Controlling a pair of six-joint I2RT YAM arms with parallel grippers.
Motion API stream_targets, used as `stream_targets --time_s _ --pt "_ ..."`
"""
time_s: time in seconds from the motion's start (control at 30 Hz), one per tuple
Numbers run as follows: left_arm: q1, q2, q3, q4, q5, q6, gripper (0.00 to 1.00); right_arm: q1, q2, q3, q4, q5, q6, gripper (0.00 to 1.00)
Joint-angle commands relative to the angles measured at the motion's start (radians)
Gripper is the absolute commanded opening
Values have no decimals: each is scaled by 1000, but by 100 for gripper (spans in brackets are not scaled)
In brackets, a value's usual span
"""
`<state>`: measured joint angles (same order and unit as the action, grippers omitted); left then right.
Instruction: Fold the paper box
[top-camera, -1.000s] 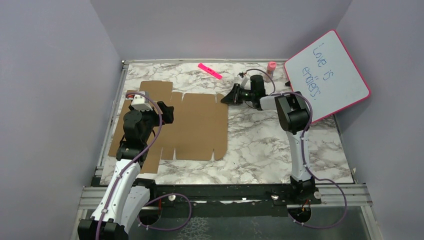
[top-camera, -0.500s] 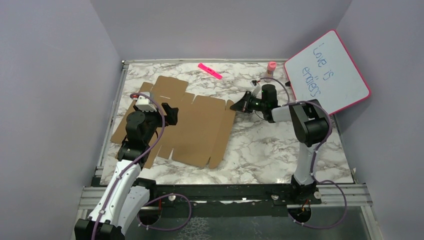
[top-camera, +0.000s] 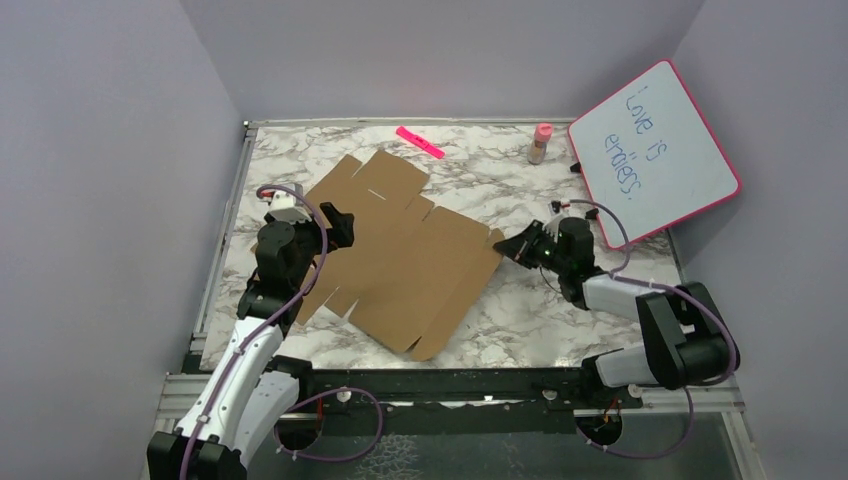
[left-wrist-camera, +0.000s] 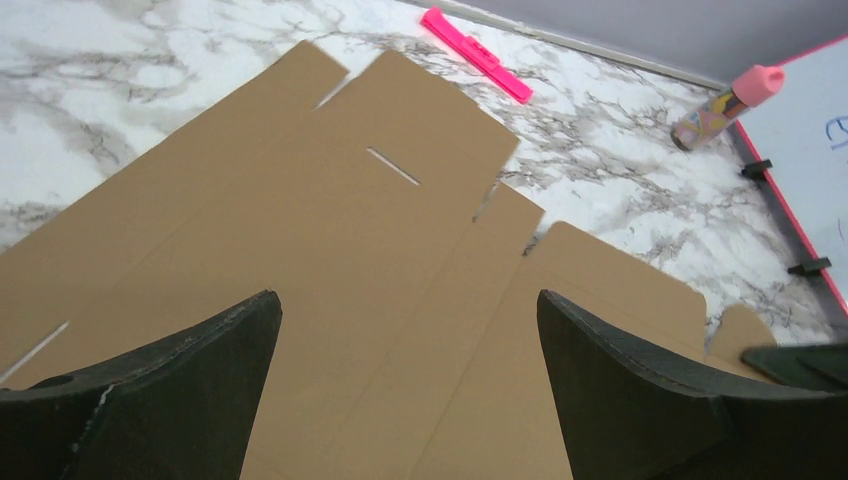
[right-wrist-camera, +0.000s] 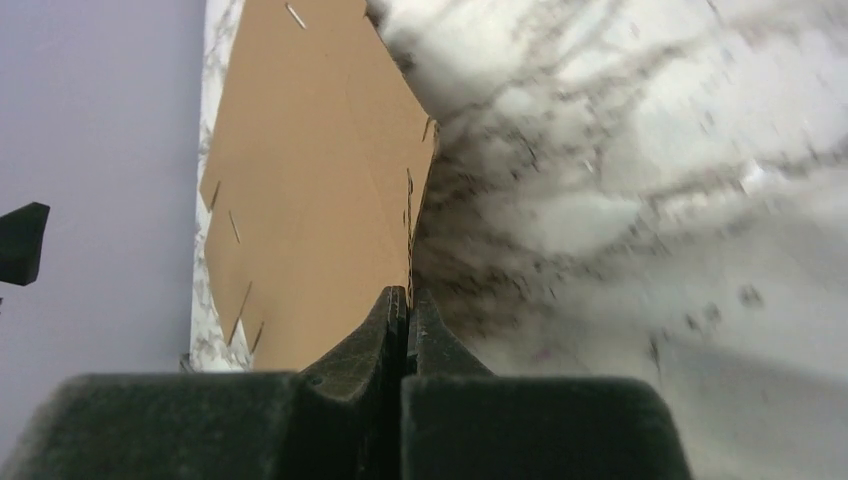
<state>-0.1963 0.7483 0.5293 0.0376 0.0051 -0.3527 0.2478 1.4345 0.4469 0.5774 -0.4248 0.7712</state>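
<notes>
The paper box (top-camera: 400, 255) is a flat brown cardboard sheet with slots and flaps, lying skewed on the marble table. My right gripper (top-camera: 515, 247) is shut on its right edge flap. In the right wrist view the thin cardboard edge (right-wrist-camera: 310, 190) runs in between the closed fingertips of the right gripper (right-wrist-camera: 407, 295). My left gripper (top-camera: 335, 228) hovers over the sheet's left part, open. In the left wrist view, the left gripper (left-wrist-camera: 407, 300) has its fingers spread wide above the bare cardboard (left-wrist-camera: 380, 230), with nothing between them.
A pink marker (top-camera: 419, 141) lies at the table's far edge. A pink-capped bottle (top-camera: 541, 142) stands at the far right, beside a pink-framed whiteboard (top-camera: 655, 150) that leans on the right wall. Grey walls enclose the table on three sides.
The right gripper closed on the sheet's right edge and swung toward the near right, dragging and turning the sheet clockwise. The left gripper stayed open, nearly in place.
</notes>
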Motion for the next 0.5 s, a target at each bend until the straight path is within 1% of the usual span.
stream_targets --time_s 0.0,0.07,0.1,0.23,0.3,0.37,0.43,0.47 --pt "-2 34 5 -36 -141 -148 99 -1 -137 -136 -51 135 49 1" --pt "-2 61 3 -78 -166 -199 99 -1 -199 -201 -55 145 67 1" --pt "0 76 2 -88 -175 -218 99 -2 -226 -230 -61 147 74 5" --pt "0 129 1 -107 -212 -275 99 -2 -313 -275 -154 163 52 22" --pt "6 158 5 -108 -226 -286 99 -1 -349 -268 -225 203 26 34" --pt "17 191 14 -120 -253 -292 99 -1 -386 -249 -283 259 -23 45" --pt "42 233 36 -151 -274 -299 99 -2 -424 -211 -334 320 -96 52" --pt "53 254 49 -169 -287 -302 99 -1 -442 -200 -325 341 -138 55"
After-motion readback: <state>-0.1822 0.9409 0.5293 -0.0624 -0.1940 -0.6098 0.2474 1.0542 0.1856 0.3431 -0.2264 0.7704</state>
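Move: The right gripper holds the far right edge of the paper box. The bare-table spot where that edge is to go lies about 7 cm back, 5 cm right and 4 cm below it; the sheet's middle is some 27 cm to its left, level fore and aft, and the bottle about 29 cm ahead and 8 cm right. From the left gripper, the sheet's middle lies roughly 2 cm ahead, 7 cm right and 19 cm below, a narrow slot about 20 cm ahead and 7 cm right. Keep dragging the pinched edge of the paper box back and to the right with the right hand, about 8 cm across the table while sinking some 4 cm, then open the fingers halfway to let go of it. Meanwhile drop the open left gripper about 8 cm towards the sheet, easing 3 cm left, tipping down and turning counter-clockwise, each roughly 15 degrees. ##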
